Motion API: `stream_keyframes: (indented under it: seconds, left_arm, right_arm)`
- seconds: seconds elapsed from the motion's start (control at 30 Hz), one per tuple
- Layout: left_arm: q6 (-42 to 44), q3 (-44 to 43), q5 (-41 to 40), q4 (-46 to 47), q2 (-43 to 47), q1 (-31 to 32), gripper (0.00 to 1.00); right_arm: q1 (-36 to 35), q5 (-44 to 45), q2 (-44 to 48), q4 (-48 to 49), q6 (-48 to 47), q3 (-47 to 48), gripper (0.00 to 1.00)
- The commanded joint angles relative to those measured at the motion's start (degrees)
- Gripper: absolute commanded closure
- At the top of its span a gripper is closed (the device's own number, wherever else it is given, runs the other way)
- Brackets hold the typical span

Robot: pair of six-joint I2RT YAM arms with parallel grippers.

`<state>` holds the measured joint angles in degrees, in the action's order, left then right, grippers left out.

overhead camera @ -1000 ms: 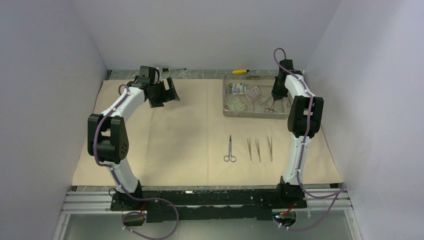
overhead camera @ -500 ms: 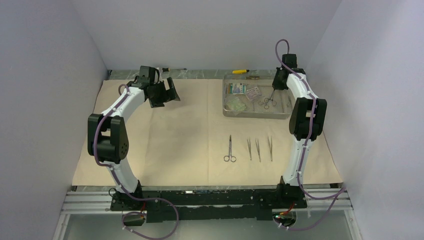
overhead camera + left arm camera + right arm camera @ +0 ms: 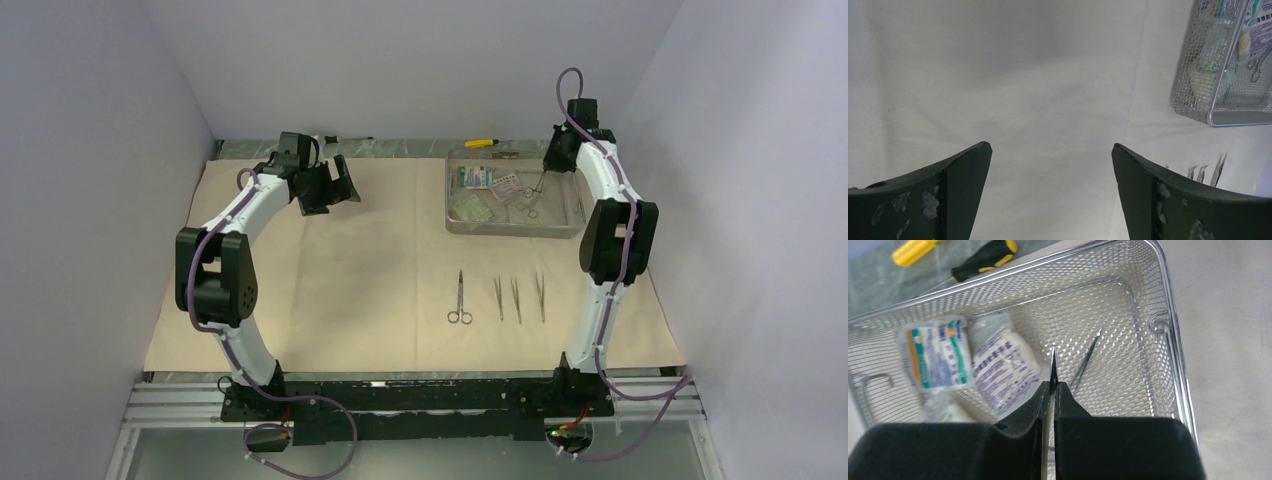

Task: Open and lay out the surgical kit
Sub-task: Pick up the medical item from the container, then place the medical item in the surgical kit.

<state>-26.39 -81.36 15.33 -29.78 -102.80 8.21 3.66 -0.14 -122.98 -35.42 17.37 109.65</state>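
The beige wrap cloth lies spread flat over the table. The wire-mesh tray stands at its back right and holds three printed packets and a thin steel instrument. My right gripper hovers over the tray, shut on a small steel clamp that dangles from it. The clamp's pointed tip sticks out between the jaws. Scissors and three slim instruments lie in a row on the cloth. My left gripper hangs open over bare cloth.
Three yellow-and-black screwdrivers lie on the table strip behind the cloth, two just behind the tray. Walls close in the left, back and right sides. In the left wrist view the tray shows at the upper right.
My right gripper has risen from low inside the tray and drawn back, carrying the clamp up with it. The left arm has not moved.
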Motion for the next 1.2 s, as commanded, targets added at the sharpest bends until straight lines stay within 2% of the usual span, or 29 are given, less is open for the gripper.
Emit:
stream_keyframes:
  seconds: [0.0, 0.23, 0.57, 0.87, 1.17]
  left_arm:
    - [-0.32, 0.27, -0.35, 0.71, 3.83, -0.24, 0.04]
    - [-0.08, 4.92, -2.66, -0.58, 10.77, -0.23, 0.04]
    - [-0.94, 15.25, -7.66, -3.43, 26.39, -0.21, 0.04]
    - [-3.42, 22.81, -8.86, -7.47, 41.51, -0.21, 0.03]
    - [-2.21, 22.89, -8.42, -10.27, 44.65, -0.21, 0.02]
  right_arm:
    - [-1.82, -3.18, 7.79, -1.71, 3.87, 2.70, 1.00]
    - [-9.44, -3.73, 15.85, -2.48, 10.86, -3.20, 1.00]
    - [-28.64, -0.91, 26.34, -1.41, 24.10, -19.42, 1.00]
    - [-41.51, -0.44, 26.71, -2.49, 28.28, -29.63, 1.00]
    - [-46.84, 3.09, 19.55, -3.48, 29.50, -30.68, 1.00]
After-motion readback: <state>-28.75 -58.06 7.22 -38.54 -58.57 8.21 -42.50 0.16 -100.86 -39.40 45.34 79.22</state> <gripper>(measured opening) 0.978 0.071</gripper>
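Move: The clamp is already in the right fingers, above the container's far right part. Its place, the empty cloth left of the laid-out scissors, is roughly 31 cm back, 33 cm left and 9 cm below the hand. The scissors lie some 33 cm back and 23 left, the nearest tweezers 33 back and 12 left, and the container's middle 5 back and 8 left. From the left hand, that place is about 24 cm back and 20 right. The clamp, still pinched near its tips in the closed right fingers, is lifted about 10 cm, swept left and back over the container's near-left corner, then lowered again to just below its starting height, ending some 30 cm farther left and 25 cm back. The wrist turns counter-clockwise and steepens its downward pointing. The empty left hand, open, draws back and up. ##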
